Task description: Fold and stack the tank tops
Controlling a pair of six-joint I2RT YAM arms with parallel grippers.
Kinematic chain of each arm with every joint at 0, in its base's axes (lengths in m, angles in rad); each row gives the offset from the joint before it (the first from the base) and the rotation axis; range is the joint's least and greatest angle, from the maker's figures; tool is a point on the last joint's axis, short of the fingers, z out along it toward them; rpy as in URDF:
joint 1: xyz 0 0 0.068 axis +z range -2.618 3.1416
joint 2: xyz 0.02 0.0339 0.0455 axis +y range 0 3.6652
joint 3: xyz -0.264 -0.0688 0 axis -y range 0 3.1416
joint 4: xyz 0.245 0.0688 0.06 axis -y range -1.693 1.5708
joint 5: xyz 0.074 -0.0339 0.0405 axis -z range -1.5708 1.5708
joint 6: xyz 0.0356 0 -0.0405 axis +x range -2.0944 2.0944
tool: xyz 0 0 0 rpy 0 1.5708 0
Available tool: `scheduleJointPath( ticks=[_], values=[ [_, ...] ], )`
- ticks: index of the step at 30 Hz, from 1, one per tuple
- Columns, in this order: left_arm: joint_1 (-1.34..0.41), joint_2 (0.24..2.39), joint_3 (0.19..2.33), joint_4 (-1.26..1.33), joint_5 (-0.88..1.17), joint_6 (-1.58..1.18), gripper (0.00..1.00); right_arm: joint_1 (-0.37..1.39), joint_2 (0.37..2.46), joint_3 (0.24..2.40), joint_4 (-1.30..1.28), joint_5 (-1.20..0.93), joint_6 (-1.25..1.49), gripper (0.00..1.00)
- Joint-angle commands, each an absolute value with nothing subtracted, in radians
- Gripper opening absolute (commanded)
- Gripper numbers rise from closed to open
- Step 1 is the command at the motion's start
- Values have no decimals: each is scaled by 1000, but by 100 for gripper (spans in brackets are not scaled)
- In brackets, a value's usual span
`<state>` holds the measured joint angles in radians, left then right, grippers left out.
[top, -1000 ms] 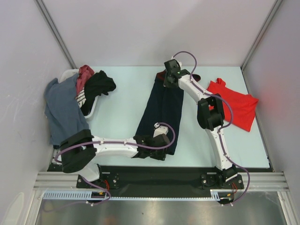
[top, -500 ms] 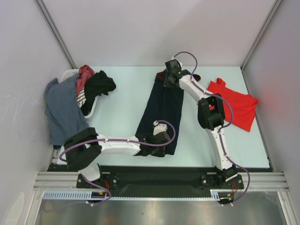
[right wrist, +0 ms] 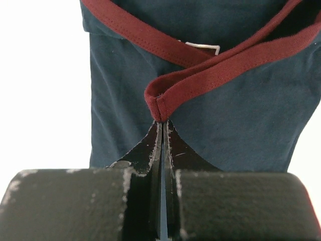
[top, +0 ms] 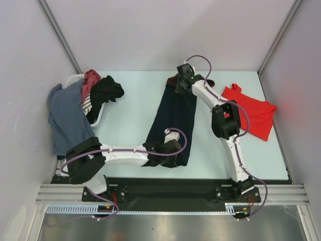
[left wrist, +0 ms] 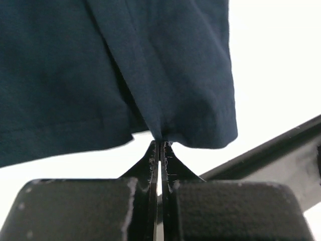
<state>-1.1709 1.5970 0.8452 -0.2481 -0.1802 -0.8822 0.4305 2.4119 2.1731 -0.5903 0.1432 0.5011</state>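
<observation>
The navy tank top (top: 173, 118) lies as a long narrow strip down the middle of the table. My left gripper (top: 170, 154) is shut on its near hem (left wrist: 159, 134), pinching a small bunch of the dark cloth. At the far end my right gripper (top: 179, 86) is shut on the maroon trim (right wrist: 161, 111) of the same top. The red tank top (top: 253, 114) lies flat at the right, apart from both grippers.
A white basket (top: 76, 83) at the far left holds several garments, with a grey-blue cloth (top: 67, 120) spilling over its near side. A black strip (top: 165, 187) runs along the near table edge. Walls close in left, right and behind.
My left gripper has closed on the navy top's near hem, barely shifting. The right arm has not moved.
</observation>
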Motion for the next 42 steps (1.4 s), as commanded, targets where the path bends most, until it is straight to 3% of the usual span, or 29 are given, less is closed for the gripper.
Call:
scheduleJointPath(
  ticks=[1,9,17,42],
  values=[
    [-1189,1539,871,-250,-129,-859,0,417,2327,2171,-569,141,499,0],
    [-1167,1467,923,-379,-210,-813,1,408,2321,2152,-548,123,509,0],
    [-1063,1370,830,-381,-190,-770,0,400,2338,2169,-514,92,526,0],
    [-988,1347,706,-379,-179,-726,1,365,2445,2229,-396,-46,615,0]
  ],
)
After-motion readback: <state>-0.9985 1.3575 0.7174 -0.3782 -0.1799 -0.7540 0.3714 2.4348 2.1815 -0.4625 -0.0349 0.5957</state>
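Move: The left hand pinches the dark tank top's hem. The lower layer's left hem corner lies about 15 cm to its left, 6 cm ahead and 2 cm below; the right hem corner is some 6 cm to its right, level with it, also 2 cm below. The right hand holds the red-trimmed strap. The shirt's far shoulder is roughly 7 cm ahead, 2 cm left and 5 cm below, and the folded red tank top is 33 cm right, 9 cm back and 6 cm lower. Up and over to the left in a low arc, the left hand carries the pinched hem about 8 cm across the shirt, slightly forward, rising some 5 cm before lowering most of the way again. The right hand keeps its hold on the red-trimmed strap, easing 2 to 3 cm forward as it rolls over about 15 degrees, left side rising. Both grippers stay shut. ##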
